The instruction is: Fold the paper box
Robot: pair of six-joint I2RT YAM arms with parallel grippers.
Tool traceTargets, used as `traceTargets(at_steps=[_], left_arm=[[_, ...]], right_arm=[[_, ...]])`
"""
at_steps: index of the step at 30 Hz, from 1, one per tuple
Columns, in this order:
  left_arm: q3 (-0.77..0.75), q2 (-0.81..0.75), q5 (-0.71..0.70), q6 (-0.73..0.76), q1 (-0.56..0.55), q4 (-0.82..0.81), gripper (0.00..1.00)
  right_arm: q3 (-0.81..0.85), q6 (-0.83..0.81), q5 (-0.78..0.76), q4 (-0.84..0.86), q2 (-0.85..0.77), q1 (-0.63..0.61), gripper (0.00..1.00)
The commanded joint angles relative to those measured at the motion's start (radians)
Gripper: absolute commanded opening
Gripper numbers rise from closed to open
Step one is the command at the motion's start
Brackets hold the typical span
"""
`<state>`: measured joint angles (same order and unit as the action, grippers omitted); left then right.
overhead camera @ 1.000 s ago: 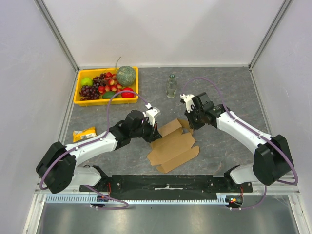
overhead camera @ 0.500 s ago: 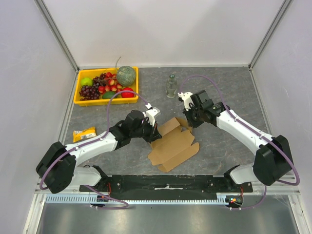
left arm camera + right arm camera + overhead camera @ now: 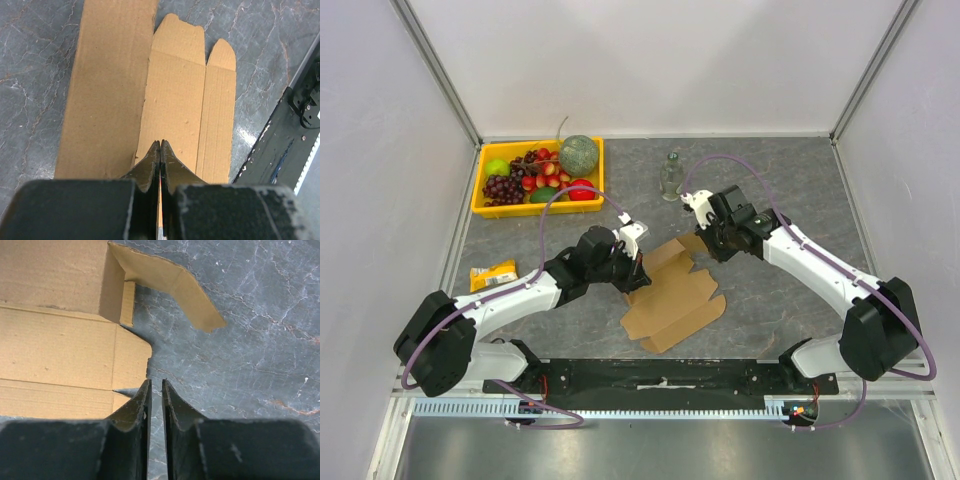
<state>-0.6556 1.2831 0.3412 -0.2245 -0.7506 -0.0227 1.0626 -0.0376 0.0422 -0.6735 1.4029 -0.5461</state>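
The paper box [image 3: 675, 300] is a flat brown cardboard sheet with flaps, lying mid-table between the arms. My left gripper [image 3: 638, 270] is shut, its tips low over the sheet's left end. In the left wrist view the shut gripper [image 3: 160, 142] points along the box panels [image 3: 175, 100]. My right gripper [image 3: 705, 245] hovers at the sheet's far right corner. Its jaws [image 3: 155, 381] stand a narrow slit apart over bare table, just beside the box edge [image 3: 60, 355]. One flap [image 3: 170, 285] is raised and bent.
A yellow tray [image 3: 480, 205] of fruit sits at the back left. A small glass bottle [image 3: 670, 177] stands behind the right gripper. A yellow snack packet [image 3: 493, 274] lies at the left. The black base rail [image 3: 660, 375] runs along the near edge.
The right gripper has risen a little, and its jaws have parted slightly. The cardboard has slid slightly left. The left gripper has barely moved.
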Motion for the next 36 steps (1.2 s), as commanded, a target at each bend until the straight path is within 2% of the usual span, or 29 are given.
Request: traceTargets(at_steps=[1,3,7,22,27,36], left_arm=[[-0.042,-0.007,0.001,0.008,-0.003,0.007,0.02],[-0.042,-0.008,0.004,0.008,-0.006,0.007,0.02],[-0.045,-0.014,0.005,0.007,-0.004,0.01,0.02],[-0.124,-0.142,-0.014,0.011,-0.003,0.079,0.02],[-0.13,-0.113,-0.068,0.011,0.002,0.122,0.02],[-0.157,-0.071,-0.12,0.024,0.007,0.161,0.02]], right_arm=[[0.002,-0.015,-0.036,0.052,-0.015,-0.003,0.24],[0.017,-0.034,-0.03,0.058,-0.016,-0.003,0.32],[0.072,-0.059,-0.024,0.054,0.011,-0.002,0.4],[0.25,-0.194,0.057,-0.006,0.174,0.034,0.46],[0.33,-0.269,0.099,-0.09,0.235,0.064,0.56],[0.367,-0.358,0.165,-0.15,0.294,0.11,0.56]])
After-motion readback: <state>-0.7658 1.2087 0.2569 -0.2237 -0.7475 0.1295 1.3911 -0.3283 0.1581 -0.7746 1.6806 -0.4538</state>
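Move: Ahead of the right hand, some 6 cm out, 4 cm to its left and 3 cm lower, stands the end flap of the raised box wall. That wall's middle is about 12 cm to the hand's left and 1 cm ahead; the flat box panel is 9 cm left and 8 cm back. The bottle stands some 18 cm ahead and 10 cm left. From the left hand, the flap is about 10 cm ahead and 11 cm right. Reaching forward about 7 cm towards the standing end flap, the right hand rises slightly, dips again at the end and turns some 10 degrees counter-clockwise, while its nearly closed fingers spread to about half open over the flap's free end. The left hand, fingers still shut, lifts off the cardboard by about 7 cm, then sinks back 3 cm. ##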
